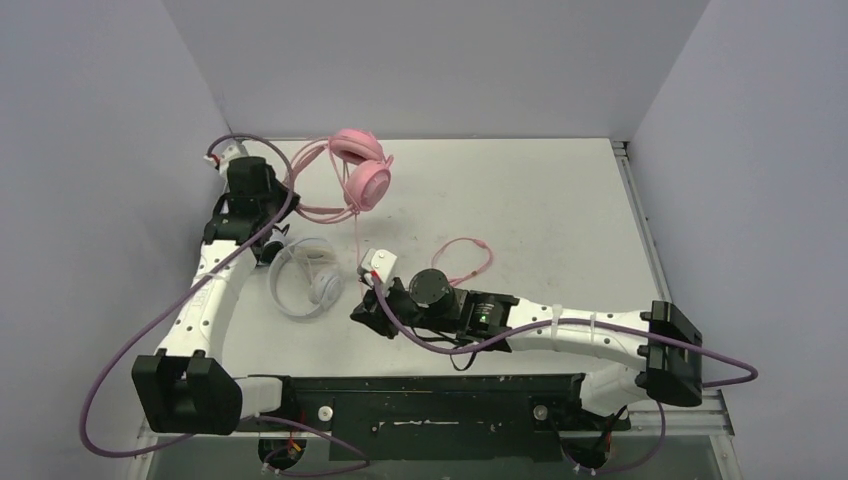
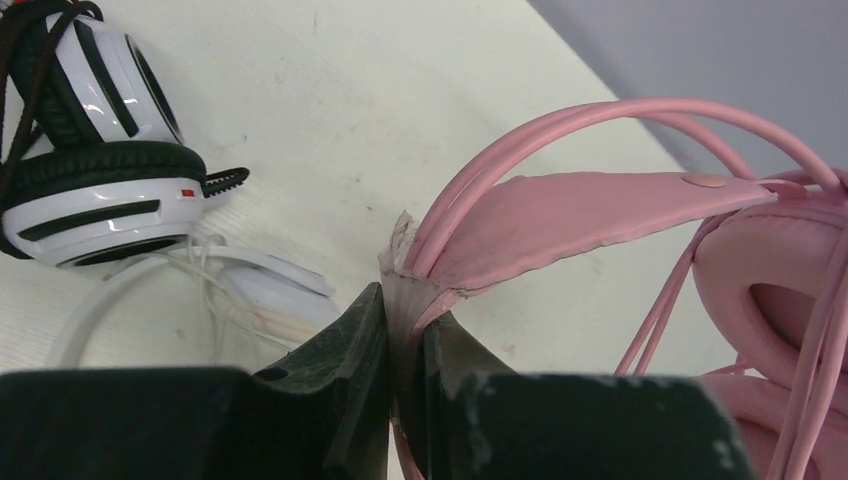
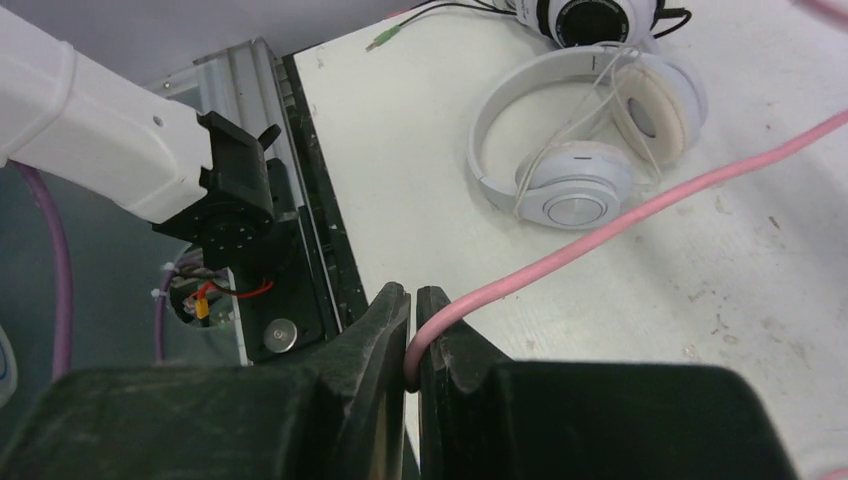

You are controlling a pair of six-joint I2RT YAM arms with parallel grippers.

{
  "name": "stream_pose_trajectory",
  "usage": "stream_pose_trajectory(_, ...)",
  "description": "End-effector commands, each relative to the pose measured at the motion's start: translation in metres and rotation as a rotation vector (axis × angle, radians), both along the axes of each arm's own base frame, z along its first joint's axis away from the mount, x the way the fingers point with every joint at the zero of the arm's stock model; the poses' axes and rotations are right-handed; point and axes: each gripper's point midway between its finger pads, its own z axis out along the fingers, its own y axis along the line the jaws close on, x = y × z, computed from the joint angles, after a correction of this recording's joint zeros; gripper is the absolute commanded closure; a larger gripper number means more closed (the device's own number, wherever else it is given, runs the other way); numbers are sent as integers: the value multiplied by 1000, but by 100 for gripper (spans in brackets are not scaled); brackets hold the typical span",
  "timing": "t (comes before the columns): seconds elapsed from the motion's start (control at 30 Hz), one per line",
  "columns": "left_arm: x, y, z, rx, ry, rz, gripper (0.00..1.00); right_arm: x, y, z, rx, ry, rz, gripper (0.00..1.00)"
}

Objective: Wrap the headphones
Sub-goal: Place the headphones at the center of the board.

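The pink headphones (image 1: 360,170) hang over the back left of the table. My left gripper (image 2: 405,305) is shut on the torn middle of their padded headband (image 2: 580,215), across from the pink earcups (image 2: 780,290). Their pink cable (image 3: 620,215) runs across the table, and my right gripper (image 3: 413,300) is shut on it near the front edge. A loop of the pink cable (image 1: 465,260) lies behind my right wrist. The white headphones (image 1: 305,280) rest flat between the arms. The black-and-white headphones (image 2: 100,170) lie beside them, mostly hidden under my left arm in the top view.
Grey walls close in the table (image 1: 540,200) on the left, back and right. A black rail (image 1: 430,395) with both arm bases runs along the near edge. A green jack plug (image 3: 380,42) lies near the left arm's base (image 3: 120,150). Purple hoses (image 1: 110,370) trail from both arms.
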Motion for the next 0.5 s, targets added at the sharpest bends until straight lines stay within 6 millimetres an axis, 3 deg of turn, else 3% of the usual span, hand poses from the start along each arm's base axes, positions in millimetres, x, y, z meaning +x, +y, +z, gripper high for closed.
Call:
stream_pose_trajectory(0.0, 17, -3, 52, 212, -253, 37, 100, 13, 0, 21, -86, -18, -30, 95)
stream_pose_trajectory(0.23, -17, -41, 42, 762, -211, -69, 100, 78, -25, 32, -142, 45, -134, 97)
stream_pose_trajectory(0.47, -36, -64, 20, 1022, -118, -303, 100, 124, -61, 40, -214, 29, -201, 97)
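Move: About 37 cm straight ahead of the right hand, roughly level with it, hang the pink ear cups, some 13 cm right and 8 cm ahead of the left hand, which grips their headband. The white headphones lie on the table 20 cm below both hands: 19 cm ahead and 14 cm left of the right hand, 9 cm behind the left. The black-and-white pair lies 11 cm left of the left hand, level with it front to back. Carrying the pink headphones right about 7 cm, back 4 and slightly down, the left hand rolls its left side up some 50 degrees and yaws clockwise, swinging the ear cups back towards the right hand. The right hand, still pinching the pink cable, travels forward about 11 cm and then also right towards the cups. Both grips stay shut. ##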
